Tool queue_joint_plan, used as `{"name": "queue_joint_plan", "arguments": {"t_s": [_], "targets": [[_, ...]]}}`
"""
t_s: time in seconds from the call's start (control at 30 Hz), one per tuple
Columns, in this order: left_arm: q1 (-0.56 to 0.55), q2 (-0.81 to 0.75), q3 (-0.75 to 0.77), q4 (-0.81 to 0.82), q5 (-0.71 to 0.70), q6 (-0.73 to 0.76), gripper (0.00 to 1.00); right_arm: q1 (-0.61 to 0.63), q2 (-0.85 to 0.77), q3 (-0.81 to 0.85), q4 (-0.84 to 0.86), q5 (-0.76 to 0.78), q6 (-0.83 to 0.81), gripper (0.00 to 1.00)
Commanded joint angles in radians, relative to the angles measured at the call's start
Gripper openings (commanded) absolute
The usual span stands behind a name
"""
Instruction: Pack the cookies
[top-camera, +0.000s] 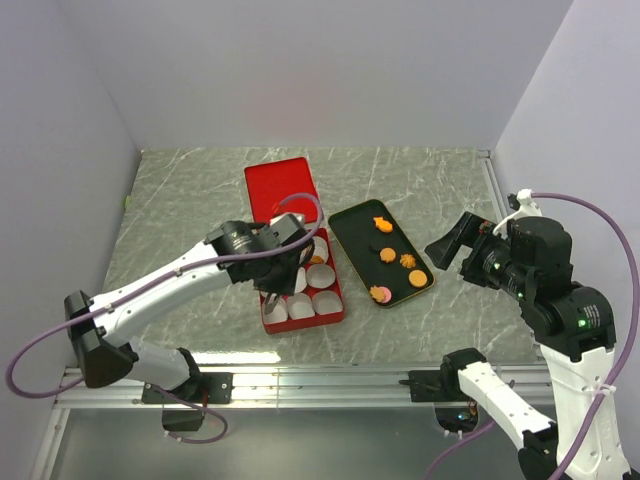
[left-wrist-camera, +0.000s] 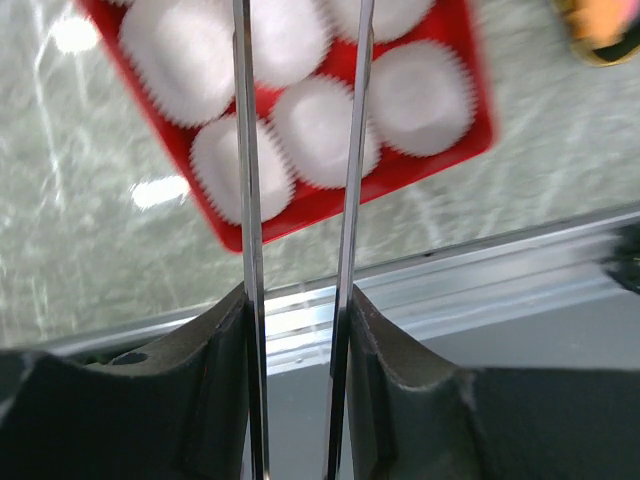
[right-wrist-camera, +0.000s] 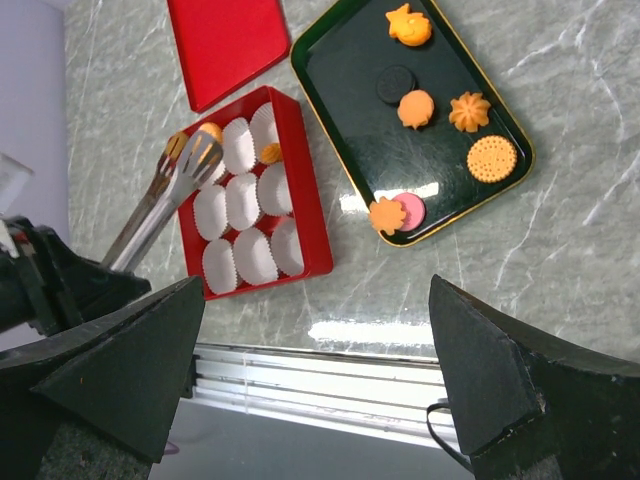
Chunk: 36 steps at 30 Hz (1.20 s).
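Several cookies (right-wrist-camera: 415, 108) lie on the black tray (right-wrist-camera: 340, 80), mostly orange, one dark, one pink (right-wrist-camera: 408, 211). One orange cookie (right-wrist-camera: 270, 153) sits in a paper cup of the red box (right-wrist-camera: 312, 190). My left gripper (top-camera: 283, 262) is shut on metal tongs (right-wrist-camera: 160, 200), whose blades (left-wrist-camera: 245, 150) run out between its fingers. The tong tips hover over the box's far-left cups, where one more orange cookie shows; I cannot tell whether the tongs grip it. My right gripper (top-camera: 450, 248) hangs open and empty to the right of the tray.
The red lid (top-camera: 283, 185) lies flat behind the box. White paper cups (left-wrist-camera: 320, 130) fill the box's compartments. An aluminium rail (right-wrist-camera: 330, 370) runs along the table's near edge. Grey walls close in the table on three sides.
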Motion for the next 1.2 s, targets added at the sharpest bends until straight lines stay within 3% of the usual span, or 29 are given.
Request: {"name": "queue_joint_plan", "arguments": {"t_s": [0.0, 1.17], "targets": [[0.013, -0.066, -0.087, 0.039, -0.023, -0.07, 0.33, 0.01, 0.0, 0.02, 0.053, 0.006, -0.014, 1.0], [0.053, 0.143, -0.064, 0.069, -0.098, -0.066, 0.4, 0.035, -0.023, -0.028, 0.059, 0.018, -0.023, 1.0]]}}
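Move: My left hand grips the tongs with an orange cookie between their tips. The far-middle paper cup of the red box lies about 13 cm ahead, 2 cm right and 18 cm below. The far-right cup, with a cookie already in it, is some 6 cm right of that; the box's centre cup is about 6 cm nearer me. From my right hand the far-middle cup is roughly 13 cm ahead, 31 cm left and 31 cm down. Keeping my grip on the tongs, I lower my left hand about 6 cm over the red box, first slipping some 2 cm left and slightly back, then easing forward as I sink. The wrist turns about 10 degrees, swinging the tong tips left and down towards the far-middle cup, and my fingers don't open. ##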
